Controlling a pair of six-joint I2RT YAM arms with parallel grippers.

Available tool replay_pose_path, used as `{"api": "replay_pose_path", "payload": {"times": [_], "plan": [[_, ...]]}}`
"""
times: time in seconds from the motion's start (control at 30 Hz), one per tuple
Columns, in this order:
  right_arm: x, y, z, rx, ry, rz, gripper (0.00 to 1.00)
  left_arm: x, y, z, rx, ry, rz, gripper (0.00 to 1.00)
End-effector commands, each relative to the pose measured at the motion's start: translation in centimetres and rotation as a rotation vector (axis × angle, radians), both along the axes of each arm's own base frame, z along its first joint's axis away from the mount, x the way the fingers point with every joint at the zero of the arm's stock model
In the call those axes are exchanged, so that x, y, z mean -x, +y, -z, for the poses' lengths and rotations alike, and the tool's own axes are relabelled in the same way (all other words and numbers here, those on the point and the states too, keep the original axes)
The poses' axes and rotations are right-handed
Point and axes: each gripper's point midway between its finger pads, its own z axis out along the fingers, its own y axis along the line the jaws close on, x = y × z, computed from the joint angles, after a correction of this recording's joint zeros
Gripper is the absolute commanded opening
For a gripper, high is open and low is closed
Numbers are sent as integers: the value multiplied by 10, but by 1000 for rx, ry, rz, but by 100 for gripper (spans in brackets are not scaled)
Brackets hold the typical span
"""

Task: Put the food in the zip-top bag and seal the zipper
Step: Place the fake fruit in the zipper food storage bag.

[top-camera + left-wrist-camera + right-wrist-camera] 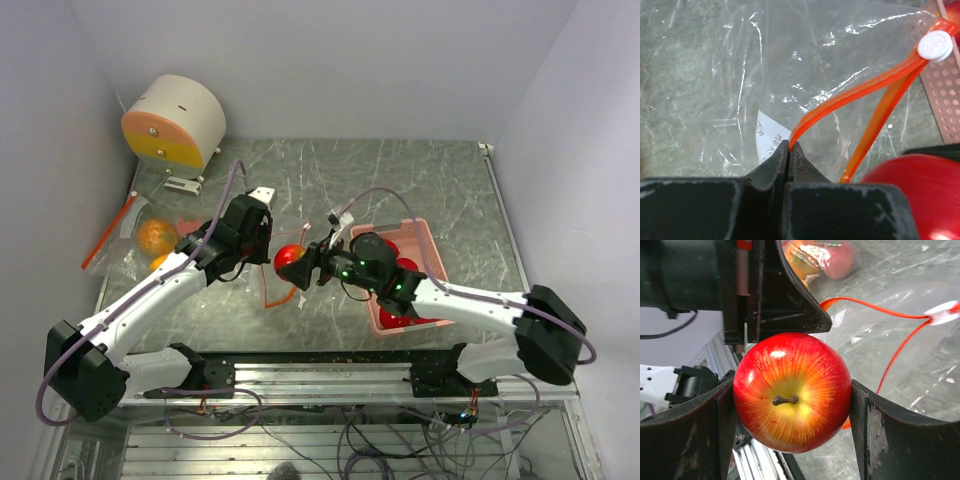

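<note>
A clear zip-top bag [135,262] lies at the left with an orange bumpy fruit [156,237], a yellow piece and a pink one inside. My left gripper [262,238] is shut on a second, empty bag's orange zipper strip [850,97] and holds the mouth open; the white slider [935,45] sits at the strip's far end. My right gripper [303,266] is shut on a red apple [289,257] right at the bag's mouth, beside the left gripper. In the right wrist view the apple [792,397] fills the space between the fingers [880,435]. More red apples [398,318] lie in the pink basket.
The pink basket [432,250] stands right of centre under my right arm. A round white, yellow and pink drum [175,120] stands at the back left, with a small white part [183,185] in front of it. Walls close in left and right.
</note>
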Motion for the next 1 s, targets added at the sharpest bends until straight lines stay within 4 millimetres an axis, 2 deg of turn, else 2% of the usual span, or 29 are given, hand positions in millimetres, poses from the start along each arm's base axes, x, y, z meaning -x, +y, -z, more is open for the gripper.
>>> {"api": "replay_pose_path", "payload": {"times": [0.0,0.1,0.27,0.37,0.4,0.43,0.47,0.5,0.6,0.73,0.83,0.9,0.97], "plan": [[-7,28,-13,-91,-92,-57,41,0,-16,-27,84,-23,41,7],[-30,27,13,-25,-64,60,41,5,-20,-37,109,-18,60,7],[-67,1,45,102,-55,312,43,15,-20,-53,145,-23,82,7],[-81,-11,51,184,-63,421,54,21,-22,-59,177,-27,97,7],[-84,-14,49,200,-68,449,64,23,-22,-60,186,-24,101,7],[-86,-15,50,224,-69,470,77,24,-23,-60,196,-25,103,7],[-86,-16,50,247,-73,482,95,25,-23,-60,202,-27,103,7],[-86,-17,50,269,-79,493,99,25,-23,-59,206,-27,100,7],[-78,-18,40,279,-115,469,100,24,-24,-51,203,-18,92,7],[-58,-23,21,238,-119,389,100,18,-24,-40,196,-18,71,7],[-47,-50,17,249,-89,419,100,15,-21,-34,179,-17,51,7],[-44,-82,20,285,-52,517,100,13,-22,-30,169,-12,49,7],[-44,-125,33,371,9,655,100,12,-23,-29,173,-12,53,7]]}}
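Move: The right hand already holds the red apple at its fingers. The open mouth of the zip-top bag lies about 4 cm ahead of it, barely 1 cm to its left and 10 cm lower. From the left hand, still pinching the upper lip, that mouth lies about 3 cm ahead, 5 cm right and 6 cm down. The pink bin's middle is some 27 cm right of the right hand, 3 cm ahead and 18 cm lower. Down about 6 cm and then forward some 8 cm, the right hand carries the apple into the bag's mouth, swinging about 25 degrees clockwise. There it opens wide, lets go and backs out to the right, rising. The left hand keeps its pinch on the lip, lifting about 5 cm and then sinking by half of that. ##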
